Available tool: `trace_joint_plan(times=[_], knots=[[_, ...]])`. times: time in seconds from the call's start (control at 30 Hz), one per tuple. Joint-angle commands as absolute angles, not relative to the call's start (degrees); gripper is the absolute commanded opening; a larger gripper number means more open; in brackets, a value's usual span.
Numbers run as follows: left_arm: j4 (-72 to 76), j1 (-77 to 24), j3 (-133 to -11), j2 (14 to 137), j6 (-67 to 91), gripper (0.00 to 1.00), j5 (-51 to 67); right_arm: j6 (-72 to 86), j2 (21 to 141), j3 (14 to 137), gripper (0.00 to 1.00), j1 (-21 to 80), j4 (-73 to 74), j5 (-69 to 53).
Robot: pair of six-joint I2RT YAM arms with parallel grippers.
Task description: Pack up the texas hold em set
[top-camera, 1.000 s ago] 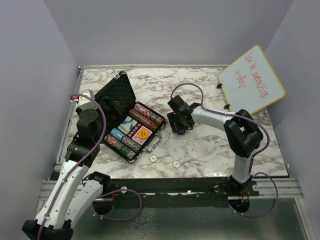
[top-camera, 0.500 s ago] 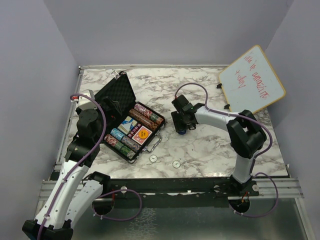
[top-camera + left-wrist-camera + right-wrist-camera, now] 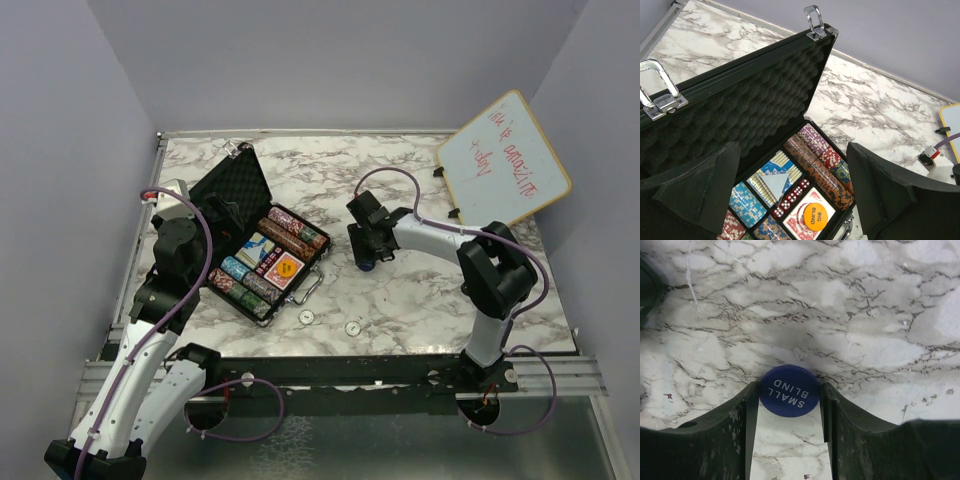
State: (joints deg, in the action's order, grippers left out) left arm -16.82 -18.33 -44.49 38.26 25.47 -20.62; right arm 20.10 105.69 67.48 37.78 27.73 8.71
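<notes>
The black case (image 3: 232, 185) lies open left of centre, its foam lid (image 3: 740, 105) raised. Its tray holds striped chip stacks (image 3: 822, 172), a blue deck (image 3: 774, 177), red dice (image 3: 792, 196) and an orange BIG BLIND button (image 3: 815, 216) on a red deck. My left gripper (image 3: 226, 213) hovers open above the tray (image 3: 795, 175). My right gripper (image 3: 365, 260) is down on the marble to the right of the case. Its fingers press both edges of a blue SMALL BLIND button (image 3: 789, 396), which lies flat on the table.
Two round white buttons (image 3: 307, 317) (image 3: 353, 326) lie on the marble in front of the case. A wood-framed whiteboard (image 3: 505, 160) leans at the back right. A small white and red part of my right arm shows near it.
The right gripper moved slightly right, and its fingers narrowed onto the blue button. The left arm and the case stayed still.
</notes>
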Motion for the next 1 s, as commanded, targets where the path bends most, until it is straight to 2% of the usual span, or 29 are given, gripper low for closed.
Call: trace_joint_plan(times=[0.0, 0.5, 0.77, 0.97], knots=[[-16.6, -17.9, -44.1, 38.0, 25.0, 0.95, -21.1, 21.9, 102.7, 66.8, 0.50, 37.5, 31.3, 7.9], [-16.7, -17.9, -44.2, 37.8, 25.0, 0.95, -21.2, 22.5, 99.5, 73.6, 0.53, 40.2, 30.6, 2.8], [-16.8, -17.9, -44.2, 37.6, 25.0, 0.95, -21.3, 22.7, 104.5, 82.4, 0.53, 44.5, 29.6, 1.3], [-16.9, -17.8, -44.2, 37.5, 25.0, 0.95, -21.5, 23.2, 113.1, 92.9, 0.53, 50.6, 29.1, 1.1]])
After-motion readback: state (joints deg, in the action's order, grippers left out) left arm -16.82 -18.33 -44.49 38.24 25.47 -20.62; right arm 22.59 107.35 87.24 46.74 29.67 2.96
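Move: The right hand already pinches the small blind button at the table; the card deck with the orange button, inside the open case, lies about 20 cm to its left and level with it, some 2 cm higher. The case's far outer chip row is roughly 17 cm left and 10 cm ahead, its handle 15 cm left and 6 cm back. From the idle left hand the deck lies about 3 cm ahead, 10 cm right and 25 cm below. The right hand lifts the pinched small blind about 10 cm and swings 13 cm left towards the case. ##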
